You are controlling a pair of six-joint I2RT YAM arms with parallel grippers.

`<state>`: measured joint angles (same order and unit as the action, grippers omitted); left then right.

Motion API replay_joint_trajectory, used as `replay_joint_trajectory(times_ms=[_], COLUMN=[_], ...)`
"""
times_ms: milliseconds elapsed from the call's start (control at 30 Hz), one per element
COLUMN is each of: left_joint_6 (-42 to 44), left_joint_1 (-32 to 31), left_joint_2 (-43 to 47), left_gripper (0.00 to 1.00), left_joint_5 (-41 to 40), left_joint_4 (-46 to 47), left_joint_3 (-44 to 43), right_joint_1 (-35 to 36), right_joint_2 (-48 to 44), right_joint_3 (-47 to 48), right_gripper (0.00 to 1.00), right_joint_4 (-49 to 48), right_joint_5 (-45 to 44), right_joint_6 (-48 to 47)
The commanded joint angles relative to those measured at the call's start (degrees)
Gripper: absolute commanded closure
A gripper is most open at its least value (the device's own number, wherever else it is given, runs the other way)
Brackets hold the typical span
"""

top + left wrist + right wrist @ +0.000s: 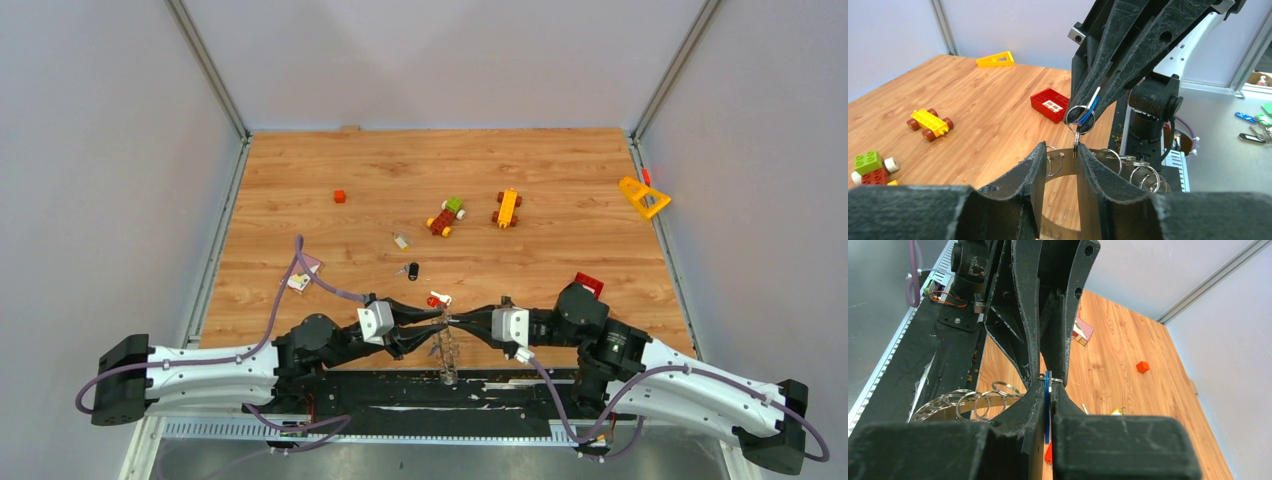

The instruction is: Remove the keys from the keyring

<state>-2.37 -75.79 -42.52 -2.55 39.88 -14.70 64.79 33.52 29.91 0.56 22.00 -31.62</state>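
Over the table's near edge, the two grippers meet tip to tip. My left gripper [1062, 152] is closing on the keyring [1064, 167], a flat silver band carrying several small split rings; the band spans the gap between both fingers. The keyring [447, 355] hangs below the grippers. My right gripper [1049, 385] is shut on a blue key [1048, 405], edge-on between its pads. A small split ring [1080, 120] links that blue key [1091, 107] to the band. A red key [437, 298] and a black key [411, 270] lie loose on the wood.
Two toy block vehicles [446, 216] [507, 208] stand mid-table, with a red cube [339, 196] to their left. A yellow triangle [643, 197] lies at the right edge and a red box [588, 285] beside the right arm. A small pink-and-white piece [304, 272] lies near the left arm's cable.
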Motion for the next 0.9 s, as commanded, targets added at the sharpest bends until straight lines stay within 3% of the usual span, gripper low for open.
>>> replay_joint_trajectory(times_ms=[0, 233, 400, 600, 867], left_joint_6=[-0.7, -1.0, -0.3, 1.7, 7.8], left_joint_1=[-0.2, -0.2, -0.2, -0.3, -0.2], left_joint_2=[-0.6, -2.3, -2.0, -0.2, -0.2], left_gripper=[0.66, 0.76, 1.0, 1.0, 1.0], left_joint_5=[0.8, 2.0, 1.8, 1.0, -3.7], left_joint_4=[3.6, 4.7, 3.7, -5.1, -29.9], left_joint_3=[0.1, 0.1, -0.3, -2.7, -13.4], right_joint_1=[0.2, 0.2, 0.2, 0.2, 0.1], right_joint_2=[0.0, 0.5, 0.3, -0.5, 0.7], right_joint_3=[0.7, 0.7, 0.7, 0.7, 2.2], right_gripper=[1.0, 1.0, 1.0, 1.0, 1.0], right_joint_4=[-5.2, -6.0, -5.6, -4.0, -0.8], right_joint_5=[1.6, 1.7, 1.4, -0.1, -4.4], right_joint_6=[-0.2, 0.1, 0.0, -0.3, -1.1])
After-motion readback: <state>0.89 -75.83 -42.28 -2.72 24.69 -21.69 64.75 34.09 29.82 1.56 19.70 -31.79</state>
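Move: The little link under the blue key's split ring is already between the open left fingertips, about 1 cm nearer the base than the left hand point and 1 cm to its right, level with it. From the right hand, which holds the blue key, that link is some 3 cm left and 3 cm lower. From the left hand, the key is 4 cm right and 3 cm up; the big toothed ring is about 6 cm below, 3 cm back and 1 cm right; the red key lies some 13 cm straight ahead, 24 cm below. The left fingers pinch the little link below the blue key's split ring, going from roughly a third open to shut, as the hand eases about half a centimetre back and to its right. Once shut, they keep hold while the left hand comes forward about 1 cm and its fingertips tip down some 10 degrees. The right fingers stay closed on the blue key, that hand sinking and edging forward by under 1 cm. ##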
